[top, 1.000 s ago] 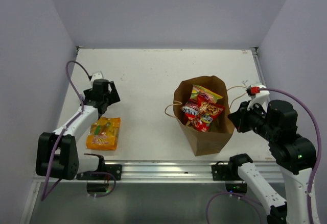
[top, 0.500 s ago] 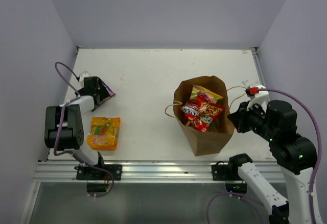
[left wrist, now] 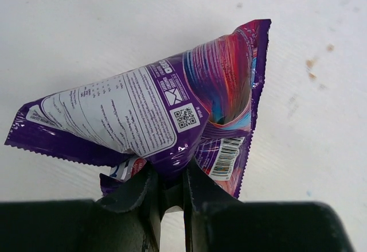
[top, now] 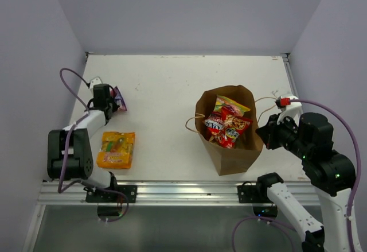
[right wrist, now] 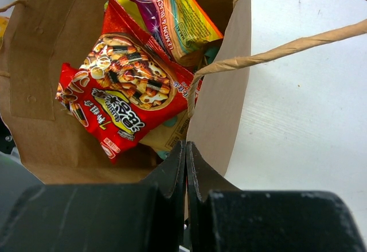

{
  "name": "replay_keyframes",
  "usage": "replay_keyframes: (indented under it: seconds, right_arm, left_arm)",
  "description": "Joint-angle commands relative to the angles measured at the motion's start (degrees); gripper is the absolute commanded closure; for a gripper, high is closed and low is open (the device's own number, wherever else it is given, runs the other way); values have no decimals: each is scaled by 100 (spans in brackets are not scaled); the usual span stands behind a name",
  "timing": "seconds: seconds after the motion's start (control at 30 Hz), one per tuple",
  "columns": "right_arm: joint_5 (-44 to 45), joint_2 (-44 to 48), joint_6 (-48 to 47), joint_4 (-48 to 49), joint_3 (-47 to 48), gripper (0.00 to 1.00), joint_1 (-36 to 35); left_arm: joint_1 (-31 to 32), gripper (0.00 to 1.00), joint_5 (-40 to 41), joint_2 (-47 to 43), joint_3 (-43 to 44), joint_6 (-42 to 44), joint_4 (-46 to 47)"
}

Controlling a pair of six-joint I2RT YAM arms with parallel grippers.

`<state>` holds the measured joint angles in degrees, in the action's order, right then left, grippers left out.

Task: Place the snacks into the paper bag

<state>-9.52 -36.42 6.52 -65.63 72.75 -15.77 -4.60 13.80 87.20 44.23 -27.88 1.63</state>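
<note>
The brown paper bag (top: 229, 154) stands open at the right of the table, with several snack packets inside: red-and-cream (right wrist: 120, 100), multicoloured (right wrist: 172, 16) and a small red one (top: 213, 124). My right gripper (right wrist: 186, 160) is shut on the bag's right wall (right wrist: 221, 108), beside its twine handle (right wrist: 275, 51); it shows in the top view (top: 268, 136) too. My left gripper (left wrist: 170, 186) is shut on the purple packet (left wrist: 149, 111), pinching its lower edge at the table's far left (top: 118, 99). The orange-yellow packet (top: 116, 150) lies flat near the front left.
The white table (top: 166, 91) has grey walls on three sides. A metal rail (top: 183, 192) runs along the near edge. The left arm's purple cable (top: 67, 82) loops over the table's left edge.
My left gripper has swung away from the orange-yellow packet to the far left and closed on the purple packet. The right arm and the bag have not moved.
</note>
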Motion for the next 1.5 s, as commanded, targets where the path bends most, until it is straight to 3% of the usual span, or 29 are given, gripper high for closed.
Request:
replay_keyframes:
  seconds: [0.0, 0.03, 0.23, 0.27, 0.4, 0.63, 0.77, 0.97, 1.07, 1.27, 1.47]
  right_arm:
    - [38, -67, -90, 103, 152, 100, -49]
    - [47, -58, -90, 103, 152, 100, -40]
    - [64, -67, -90, 111, 125, 100, -49]
    - [82, -75, -99, 111, 125, 100, -49]
    - [82, -119, -90, 111, 134, 100, -49]
    - [91, -189, -81, 94, 169, 100, -49]
    - [99, -225, -90, 76, 187, 100, -49]
    - [134, -251, -90, 76, 187, 100, -49]
    - [135, -251, -90, 76, 187, 100, -40]
    - [143, -198, -90, 76, 178, 100, -49]
    - [117, -198, -90, 85, 178, 100, -49]
  left_arm:
    - [730, 99, 183, -1010, 234, 246, 5]
    - [1081, 100, 115, -1403, 357, 265, -144]
    - [1654, 100, -1158, -2637, 1596, 581, -1093]
    - [1708, 100, -1352, -2707, 1815, 686, -1208]
    - [1919, 100, -3387, -2743, 2922, 995, -1490]
    - [2261, 100, -5044, -2568, 3355, 284, -910]
    - [3077, 100, -4800, -2287, 3758, 362, -980]
    - [5123, 100, -3782, -1559, 4137, 845, -1349]
    - [5626, 100, -3718, -1277, 4164, 890, -1279]
    - [5944, 100, -3227, -995, 3919, 925, -1560]
    - [5962, 100, -3383, -399, 3716, 1082, -1815]
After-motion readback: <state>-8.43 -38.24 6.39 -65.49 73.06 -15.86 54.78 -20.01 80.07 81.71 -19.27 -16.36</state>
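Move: The purple packet is already in my left fingers. The paper bag's mouth lies about 50 cm to my left hand's right, 21 cm back and 20 cm above it. The red packet inside sits some 52 cm right, 22 cm back and 12 cm up; the orange pack lies 2 cm right, 20 cm back and 4 cm below. From my right hand, the mouth is roughly 12 cm left, 3 cm ahead and 3 cm below. I swing the purple packet away to the right with my left hand, about 45 cm, first climbing steeply by nearly 40 cm and drawing back some 20 cm, then sinking about 11 cm towards the paper bag's mouth. On the way I turn the wrist roughly 90 degrees clockwise and keep my pinch on the packet. My shut right hand stays at the bag's right rim, seeming to hold it. ##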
